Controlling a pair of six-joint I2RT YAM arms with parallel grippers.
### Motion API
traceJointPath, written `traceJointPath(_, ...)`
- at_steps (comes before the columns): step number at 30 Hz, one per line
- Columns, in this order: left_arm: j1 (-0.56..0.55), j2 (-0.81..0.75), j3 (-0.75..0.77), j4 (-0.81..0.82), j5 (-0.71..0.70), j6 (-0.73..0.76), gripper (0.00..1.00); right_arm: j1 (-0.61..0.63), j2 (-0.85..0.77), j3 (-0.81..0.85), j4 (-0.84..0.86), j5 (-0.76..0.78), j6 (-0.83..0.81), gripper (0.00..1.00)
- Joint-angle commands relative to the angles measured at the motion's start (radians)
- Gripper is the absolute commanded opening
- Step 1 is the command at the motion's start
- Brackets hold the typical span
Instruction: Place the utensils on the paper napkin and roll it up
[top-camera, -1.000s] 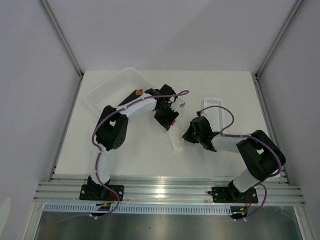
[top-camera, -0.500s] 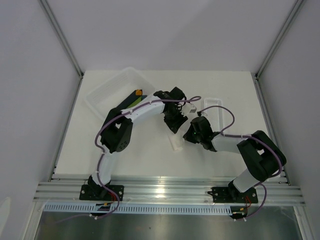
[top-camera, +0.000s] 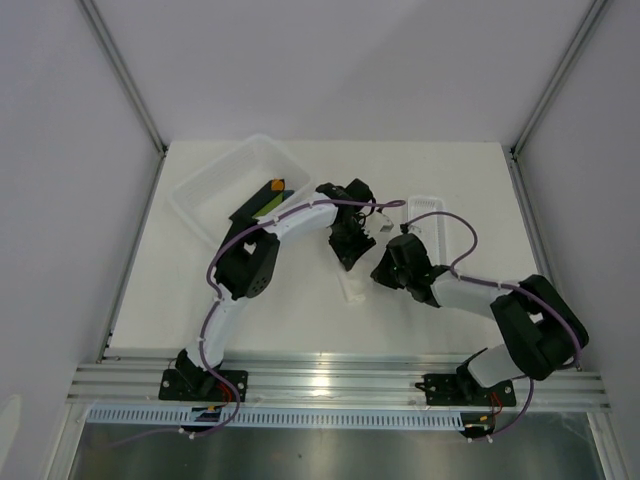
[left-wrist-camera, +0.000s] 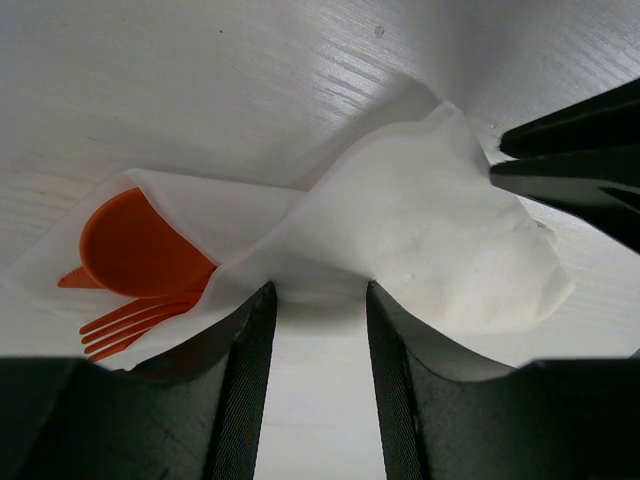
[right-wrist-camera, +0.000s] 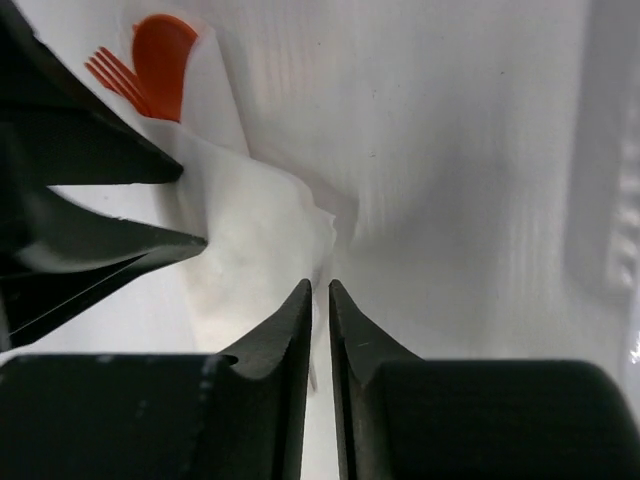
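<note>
The paper napkin lies loosely folded over the orange spoon and fork, whose heads stick out at its left end. My left gripper is open, its fingertips resting at the napkin's near edge. In the right wrist view the napkin reaches to my right gripper, whose jaws are just opening; the spoon shows at the top left. From above, both grippers, left and right, cover most of the napkin.
A translucent white bin stands at the back left, with a dark green bar with an orange tip at its right rim. A narrow ribbed white tray lies just behind my right gripper.
My left gripper has moved right, over the napkin, and my right gripper has shifted slightly right. Less of the napkin shows from above than before.
</note>
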Motion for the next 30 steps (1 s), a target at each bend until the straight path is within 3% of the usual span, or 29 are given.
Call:
traceJointPath(1,0.004,0.021,0.020,-0.023,-0.016,0.034,0.46,0.000,-0.113,-0.001,-0.069,0.075,-0.015,0.16)
traceJointPath(6,0.004,0.023,0.022,-0.020,-0.011,0.034,0.46,0.023,-0.231,0.002,-0.146,0.118,-0.072,0.19)
traceJointPath(9,0.002,0.023,0.018,-0.020,-0.011,0.034,0.46,0.047,-0.254,-0.015,-0.052,0.046,-0.093,0.23)
traceJointPath(18,0.004,0.018,0.015,-0.020,-0.010,0.028,0.47,0.011,-0.021,-0.004,0.191,-0.193,-0.109,0.25)
traceJointPath(30,0.004,0.020,0.015,-0.018,-0.010,0.029,0.48,0.000,0.101,0.006,0.129,-0.127,-0.120,0.41)
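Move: From the right gripper, the middle of the rolled napkin's loose right-hand flap lies about 1 cm ahead, 3 cm left and 2 cm below. The fork and spoon heads peek from the roll some 8 cm ahead and 8 cm left, and the empty tray sits about 9 cm ahead and 11 cm right. From the left gripper, already on the roll, that flap is about 2 cm back, 2 cm right and 1 cm lower. Lift the right gripper clear about 6 cm, carry it left over the napkin's raised edge, then lower it nearly as far again beside the left gripper, ending some 2.5 cm left of its start. Spread its nearly shut fingers to a bit under half open on the way and turn it about 10 degrees counter-clockwise. Keep the left gripper still, its part-open fingertips resting on the roll. ##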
